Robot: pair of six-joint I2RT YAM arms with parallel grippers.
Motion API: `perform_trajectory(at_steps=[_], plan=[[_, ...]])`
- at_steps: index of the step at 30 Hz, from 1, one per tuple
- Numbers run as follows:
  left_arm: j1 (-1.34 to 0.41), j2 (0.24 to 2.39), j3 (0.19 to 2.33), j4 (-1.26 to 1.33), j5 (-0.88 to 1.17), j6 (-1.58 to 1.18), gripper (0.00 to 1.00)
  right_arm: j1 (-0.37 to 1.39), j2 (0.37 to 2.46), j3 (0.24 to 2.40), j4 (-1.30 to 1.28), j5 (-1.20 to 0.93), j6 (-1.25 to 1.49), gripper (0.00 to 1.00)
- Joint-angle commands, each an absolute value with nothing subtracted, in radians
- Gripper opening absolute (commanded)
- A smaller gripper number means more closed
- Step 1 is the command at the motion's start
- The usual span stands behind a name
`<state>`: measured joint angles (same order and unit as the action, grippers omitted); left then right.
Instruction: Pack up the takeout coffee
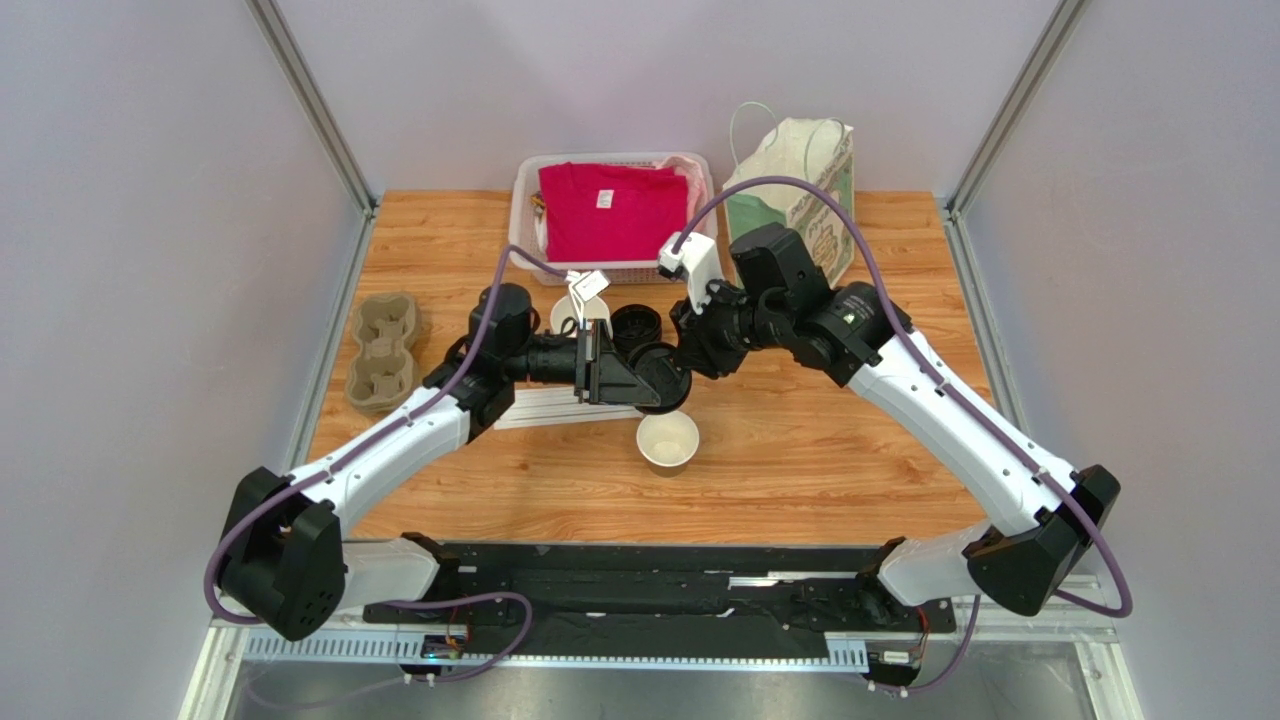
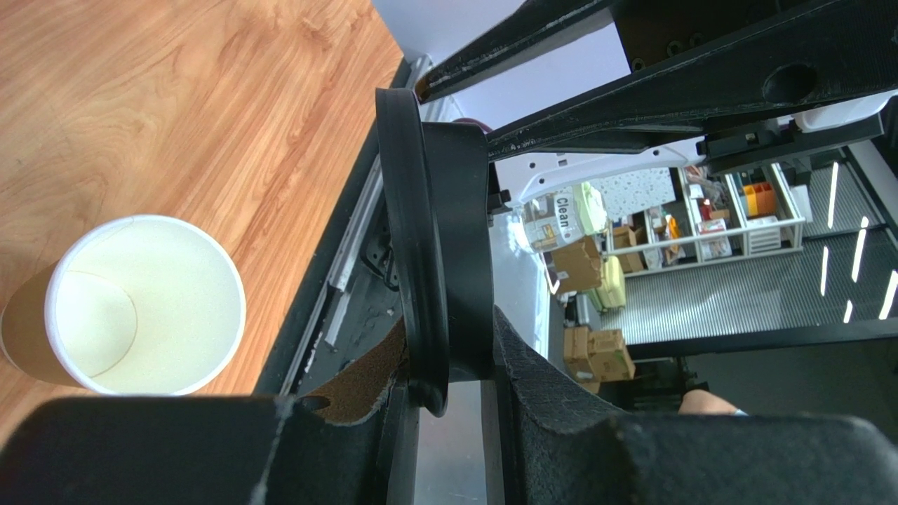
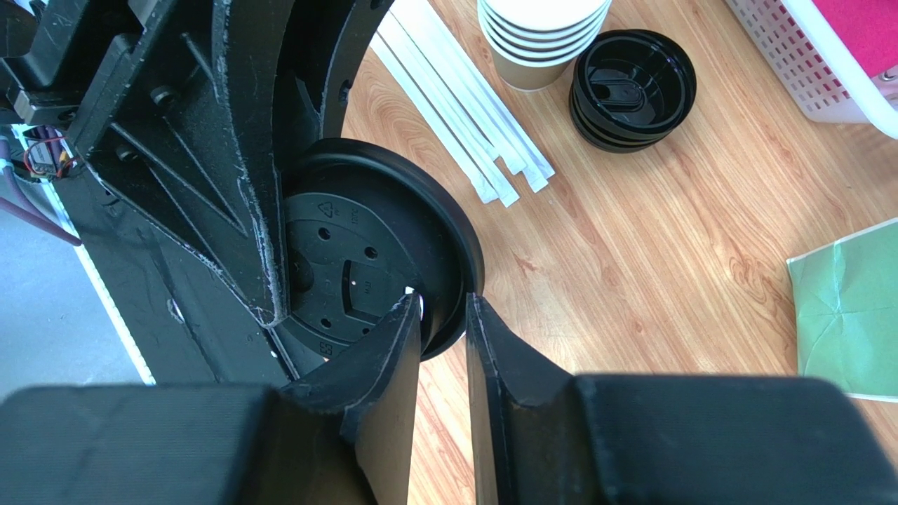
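The paper cup of the takeout coffee stands open on the table, tan outside and cream-white inside; the left wrist view shows it at lower left. Its black lid hangs on edge in the air just above and behind the cup. My left gripper is shut on the lid, pinching it across its thickness. My right gripper comes in from the right. In the right wrist view its jaws straddle the rim of the lid, closing on it.
A stack of nested cups and a pile of spare lids sit behind, with wrapped straws beside them. A pulp cup carrier lies at left. A white basket with red cloth and a paper bag stand at the back.
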<state>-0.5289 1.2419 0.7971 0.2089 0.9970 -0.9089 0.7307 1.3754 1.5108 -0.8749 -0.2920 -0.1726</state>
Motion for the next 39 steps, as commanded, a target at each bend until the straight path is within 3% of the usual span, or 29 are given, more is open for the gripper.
perform_trajectory(at_steps=[1,2,6,10,14,18,20,21,27,31,36,39], plan=[[-0.535,1.238,0.807,0.281,1.040,-0.916,0.00,0.736,1.379,1.543,-0.836,-0.281,-0.176,0.24],[-0.535,1.239,0.808,0.285,1.040,-0.923,0.00,0.736,1.376,1.539,-0.836,-0.279,-0.178,0.23],[-0.535,1.243,0.808,0.299,1.042,-0.928,0.00,0.738,1.376,1.523,-0.836,-0.279,-0.181,0.00],[-0.535,1.239,0.811,0.269,1.029,-0.908,0.00,0.738,1.367,1.513,-0.847,-0.298,-0.181,0.00],[-0.534,1.217,0.839,0.126,1.023,-0.819,0.41,0.738,1.345,1.490,-0.856,-0.272,-0.181,0.00],[-0.520,1.160,0.841,-0.044,1.015,-0.733,0.55,0.738,1.331,1.463,-0.859,-0.236,-0.192,0.00],[-0.491,1.143,0.835,-0.089,1.032,-0.703,0.56,0.739,1.333,1.460,-0.867,-0.229,-0.199,0.00],[-0.476,1.125,0.833,-0.133,1.064,-0.690,0.64,0.736,1.336,1.460,-0.871,-0.224,-0.202,0.00],[-0.296,1.014,0.857,-0.282,1.130,-0.581,0.67,0.742,1.380,1.470,-0.919,-0.199,-0.221,0.00],[-0.191,1.006,0.981,-0.305,1.163,-0.549,0.67,0.768,1.452,1.477,-0.936,-0.180,-0.212,0.00],[-0.167,0.959,1.035,-0.365,1.091,-0.450,0.69,0.792,1.519,1.479,-0.946,-0.143,-0.224,0.00],[-0.167,0.924,0.993,-0.380,1.023,-0.414,0.76,0.795,1.560,1.493,-0.946,-0.137,-0.221,0.00]])
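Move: The lid, standing in the left hand's grip, has its middle about 4 cm right of that hand and 1 cm ahead. From the right hand it lies about 4 cm left and 2 cm back, its near rim between the parted fingertips. The open cup stands some 18 cm below the right hand, 5 cm back and 3 cm left; the lid stack is 13 cm ahead and 6 cm left, the straws 3 cm ahead and 17 cm left, both 22 cm down. Closing first, the right fingers pinch the lid's rim while both hands hold nearly still; the left fingers then open and let go, that hand backing off left about 10 cm and rising some 7. The right hand keeps the rim and sinks about 8 cm towards the cup, slowly then faster, its fingers tipping roughly 15 degrees steeper. ##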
